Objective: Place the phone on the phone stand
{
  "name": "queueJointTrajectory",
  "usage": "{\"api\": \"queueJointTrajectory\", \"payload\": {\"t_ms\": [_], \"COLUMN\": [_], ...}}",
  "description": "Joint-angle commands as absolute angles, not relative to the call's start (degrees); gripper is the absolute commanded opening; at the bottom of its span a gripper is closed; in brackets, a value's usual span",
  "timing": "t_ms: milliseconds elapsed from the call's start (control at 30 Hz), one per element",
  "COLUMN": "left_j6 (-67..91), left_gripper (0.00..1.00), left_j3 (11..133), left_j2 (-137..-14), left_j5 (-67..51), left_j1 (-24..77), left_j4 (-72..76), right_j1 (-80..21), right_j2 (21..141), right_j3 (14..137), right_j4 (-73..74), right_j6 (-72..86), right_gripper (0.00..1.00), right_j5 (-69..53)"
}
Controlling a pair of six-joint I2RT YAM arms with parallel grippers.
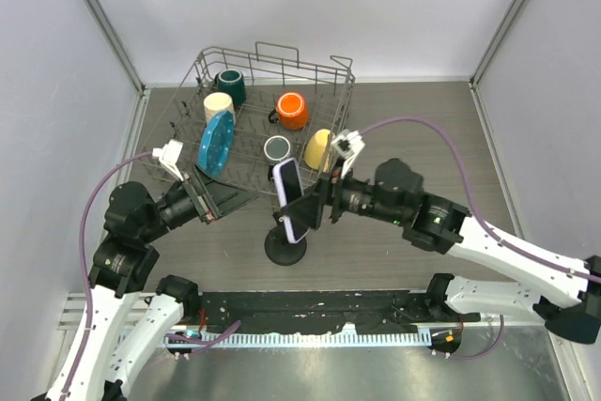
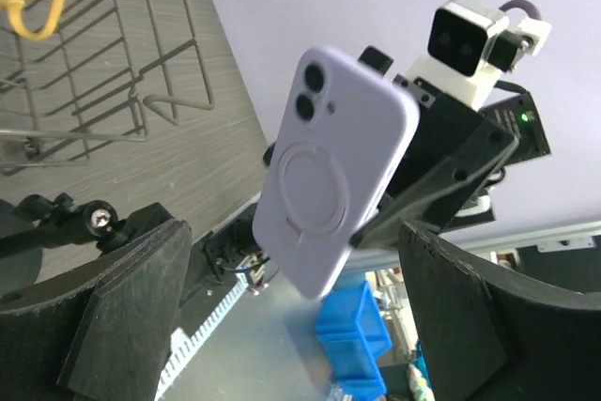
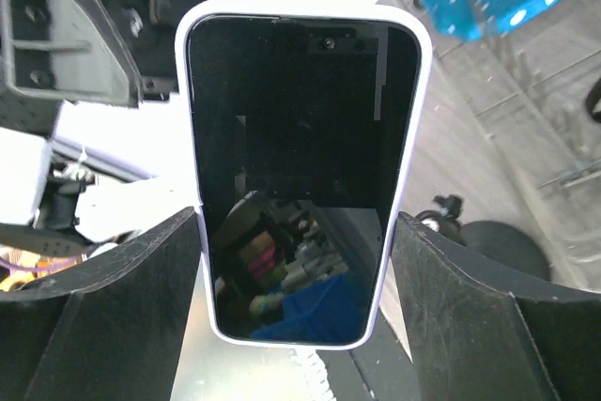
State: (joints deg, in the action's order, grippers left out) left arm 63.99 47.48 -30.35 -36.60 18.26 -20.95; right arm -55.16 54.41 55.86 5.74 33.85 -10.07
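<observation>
The phone (image 1: pixel 290 196) hangs tilted in the air high above the phone stand (image 1: pixel 285 248), whose round black base rests on the table. My right gripper (image 1: pixel 315 204) is shut on the phone, one finger on each long edge. In the right wrist view the black screen (image 3: pixel 299 176) faces the camera between the fingers (image 3: pixel 122 307), with the stand (image 3: pixel 498 251) low to the right. My left gripper (image 1: pixel 208 202) is open to the left, holding nothing. In its wrist view the lilac back of the phone (image 2: pixel 333 171) shows, clear of the stand's hinge (image 2: pixel 94 221).
A wire dish rack (image 1: pixel 272 49) stands behind the stand, holding an orange mug (image 1: pixel 292 110), a yellow mug (image 1: pixel 319 147), a dark green mug (image 1: pixel 230 86), a cream mug (image 1: pixel 218 105) and a blue plate (image 1: pixel 216 143). Grey walls close both sides.
</observation>
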Motion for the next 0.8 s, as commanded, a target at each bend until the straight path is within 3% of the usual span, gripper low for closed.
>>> {"api": "queueJointTrajectory", "payload": {"t_ms": [0, 133, 400, 500, 700, 767], "left_j6": [53.11, 43.61, 42.19, 42.01, 42.1, 42.19], "left_gripper": [0.95, 0.96, 0.96, 0.91, 0.65, 0.61], "left_j3": [53.95, 57.91, 55.9, 55.81, 54.67, 54.23], "left_j2": [-29.62, -29.36, -27.16, -26.98, -26.63, -26.63], "left_j5": [-34.64, -27.26, -26.72, -27.42, -29.26, -30.23], "left_j1": [18.37, 18.37, 18.28, 18.28, 18.37, 18.37], "left_j4": [-28.8, -42.07, -42.8, -42.89, -42.63, -42.54], "right_j1": [-63.0, -68.72, -78.22, -79.45, -81.47, -81.65], "right_j2": [59.3, 65.47, 74.26, 76.37, 78.49, 78.92], "right_j3": [64.59, 70.12, 77.43, 79.01, 80.51, 80.68], "right_j4": [4.21, 9.04, 12.4, 12.04, 11.52, 11.34], "right_j6": [32.43, 30.94, 27.78, 27.25, 25.93, 25.58], "right_gripper": [0.01, 0.01, 0.01, 0.01, 0.01, 0.01], "right_j5": [4.0, 12.53, 21.53, 21.27, 22.15, 21.89]}}
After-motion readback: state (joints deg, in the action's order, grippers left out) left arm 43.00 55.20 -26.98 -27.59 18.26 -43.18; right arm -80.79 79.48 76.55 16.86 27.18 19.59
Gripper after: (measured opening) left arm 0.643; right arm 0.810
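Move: The phone, gripped in the right fingers with its back to the left gripper, sits about 12 cm to the right of the left hand, 1 cm farther out and about level. From the right hand, the open left gripper is roughly 15 cm to the left, neither ahead nor back, at the same height. From the left hand, the phone stand is some 10 cm right, 2 cm back and 15 cm down; the blue plate is about 17 cm ahead, 5 cm left and 12 cm down. Carry the phone in the right gripper about 11 cm left, easing back and down some 4 cm each, its fingers dipping, until its far part enters the open left gripper. Meanwhile draw the left gripper left and down, about 3 cm each, tip its fingers down a little, then start closing them around the phone, stopping well short of shut while the right keeps its grip. ##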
